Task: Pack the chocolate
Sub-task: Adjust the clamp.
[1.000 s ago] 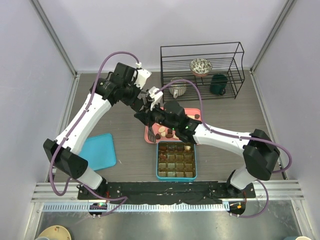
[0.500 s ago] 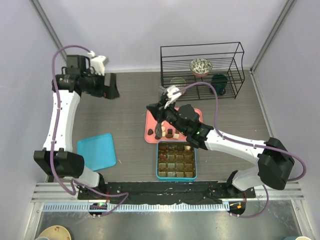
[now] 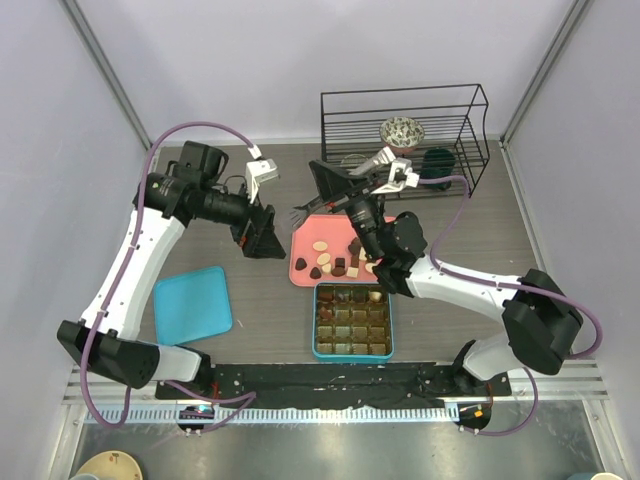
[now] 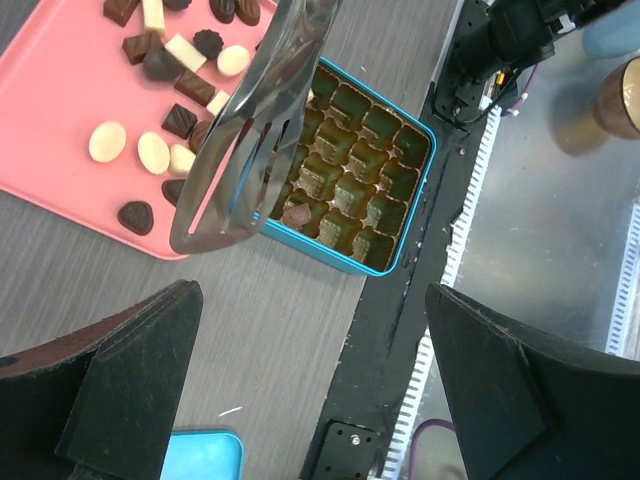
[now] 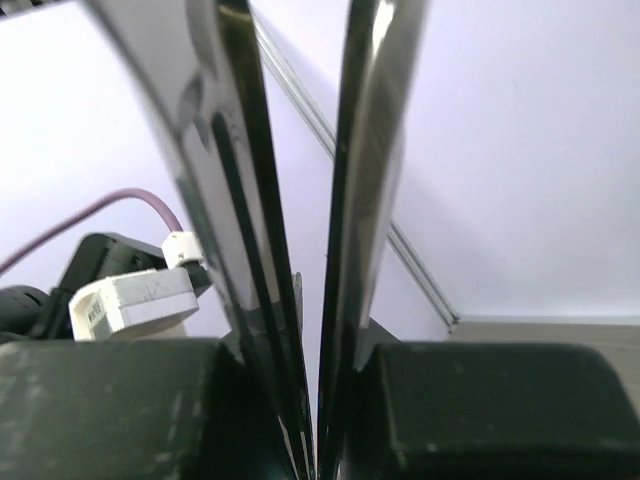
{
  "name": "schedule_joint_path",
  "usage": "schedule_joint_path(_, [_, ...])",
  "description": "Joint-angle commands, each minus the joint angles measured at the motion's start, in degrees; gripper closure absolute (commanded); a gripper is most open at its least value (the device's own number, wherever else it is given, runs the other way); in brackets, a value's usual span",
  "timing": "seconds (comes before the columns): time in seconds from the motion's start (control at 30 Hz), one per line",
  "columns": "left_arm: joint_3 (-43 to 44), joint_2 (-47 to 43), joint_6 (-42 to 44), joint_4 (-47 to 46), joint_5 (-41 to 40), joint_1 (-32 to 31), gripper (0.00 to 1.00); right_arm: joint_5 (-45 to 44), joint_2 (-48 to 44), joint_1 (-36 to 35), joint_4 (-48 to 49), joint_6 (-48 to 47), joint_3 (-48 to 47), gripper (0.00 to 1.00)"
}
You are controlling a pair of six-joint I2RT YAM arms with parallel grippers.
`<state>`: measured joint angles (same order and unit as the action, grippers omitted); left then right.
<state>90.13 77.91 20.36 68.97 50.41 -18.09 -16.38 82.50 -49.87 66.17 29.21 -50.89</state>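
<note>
Chocolate pieces [image 3: 335,262], dark, mid brown and cream, lie scattered on the pink tray [image 3: 303,250]. The left wrist view shows them too [image 4: 150,150], on that tray [image 4: 60,80]. In front of it sits the teal box [image 3: 352,322] with brown compartments, and a few pieces lie in it [image 4: 297,213]. My right gripper [image 3: 338,186] hangs above the tray's back edge, shut on metal tongs [image 3: 297,216] whose slotted tips [image 4: 235,170] hover by the tray's back left corner. Both blades [image 5: 350,150] stand between its fingers [image 5: 110,400]. My left gripper [image 3: 262,238] is open and empty, left of the tray.
A blue lid [image 3: 193,303] lies flat at the front left. A black wire rack [image 3: 405,140] at the back right holds a patterned bowl [image 3: 401,131] and a dark green mug [image 3: 436,168]. The black base rail [image 4: 400,330] runs along the near edge.
My right gripper has lifted the tongs off the tray, up and toward the back. My left arm has swung in from the far back left to just beside the tray, still open.
</note>
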Motion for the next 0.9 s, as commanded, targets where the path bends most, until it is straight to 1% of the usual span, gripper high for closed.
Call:
schedule_joint_path(0.0, [-0.21, -1.62, 3.90, -1.03, 2.15, 0.33, 0.00, 0.47, -1.99, 0.65, 11.08, 7.69, 1.94, 0.99])
schedule_joint_path(0.23, [1.37, -1.00, 3.72, -1.03, 3.55, 0.24, 0.00, 3.46, -1.82, 1.00, 11.35, 12.71, 3.26, 0.99])
schedule_joint_path(0.37, [0.84, -0.83, 5.56, -0.07, 0.66, 0.42, 0.00, 4.96, -2.95, 1.35, 10.39, 12.80, 3.17, 0.99])
schedule_joint_path(0.47, [0.49, -1.09, 6.53, 0.99, 2.40, 0.42, 0.01, 6.45, -2.96, 1.88, 9.06, 13.76, 2.64, 0.99])
schedule_joint_path(0.53, [0.75, -1.01, 6.53, 1.34, 5.55, 0.42, 0.06, 7.33, -1.56, 2.05, 10.55, 16.04, 2.03, 0.99])
schedule_joint_path(0.57, [1.10, -0.83, 6.71, 1.78, 6.62, 0.42, 0.14, 7.68, -0.94, 2.23, 11.34, 16.92, 1.77, 0.99])
schedule_joint_path(0.63, [3.47, 0.57, 8.11, 4.32, 9.16, 0.51, 0.24, 8.47, 1.25, 2.49, 14.24, 19.20, 1.07, 0.99])
schedule_joint_path(0.67, [4.69, 1.53, 8.81, 7.81, 10.05, 0.42, 0.35, 9.25, 1.96, 2.49, 15.03, 19.48, 0.80, 0.99])
schedule_joint_path(0.73, [8.65, 4.77, 13.02, 12.57, 12.59, 0.42, 0.48, 9.96, 3.54, 2.41, 16.79, 20.27, 0.27, 0.99])
schedule_joint_path(0.77, [9.97, 6.10, 15.13, 18.77, 13.47, 0.42, 0.66, 9.88, 3.98, 2.49, 18.28, 20.71, 0.18, 0.99])
schedule_joint_path(0.8, [11.37, 7.33, 19.32, 21.79, 14.18, 0.51, 0.72, 9.88, 4.42, 2.58, 19.16, 20.88, 0.27, 0.99])
schedule_joint_path(0.83, [13.74, 8.82, 21.19, 24.78, 14.53, 0.42, 0.79, 9.79, 5.29, 2.49, 19.95, 20.97, 0.27, 0.99])
schedule_joint_path(0.87, [14.11, 10.58, 21.04, 26.11, 14.89, 0.42, 0.86, 9.79, 5.56, 2.58, 20.66, 21.41, 0.18, 0.99])
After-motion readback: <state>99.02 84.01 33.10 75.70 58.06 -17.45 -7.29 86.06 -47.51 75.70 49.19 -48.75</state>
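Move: The left hand, open and empty, has the clamp's slotted head about 4 cm ahead of its pads, some 4 cm to the right and level with them. From the right hand, which already holds the clamp, that head lies about 11 cm left, 6 cm back and 11 cm lower. On the table some 29 cm below the left hand are the chocolate tray, about 12 cm ahead and 17 cm right, and the blue box, about 5 cm back and 18 cm right. Keeping its grip on the clamp, the right hand draws back about 2 cm, then edges about 1 cm left, rolling its left side up and turning counter-clockwise by some 15 degrees, so that the clamp's slotted head swings back in between the left hand's open fingers. The left hand holds still at first, then closes from wide open to nearly shut and pinches the head between its pads, rising about 2 cm with a slight clockwise turn. ##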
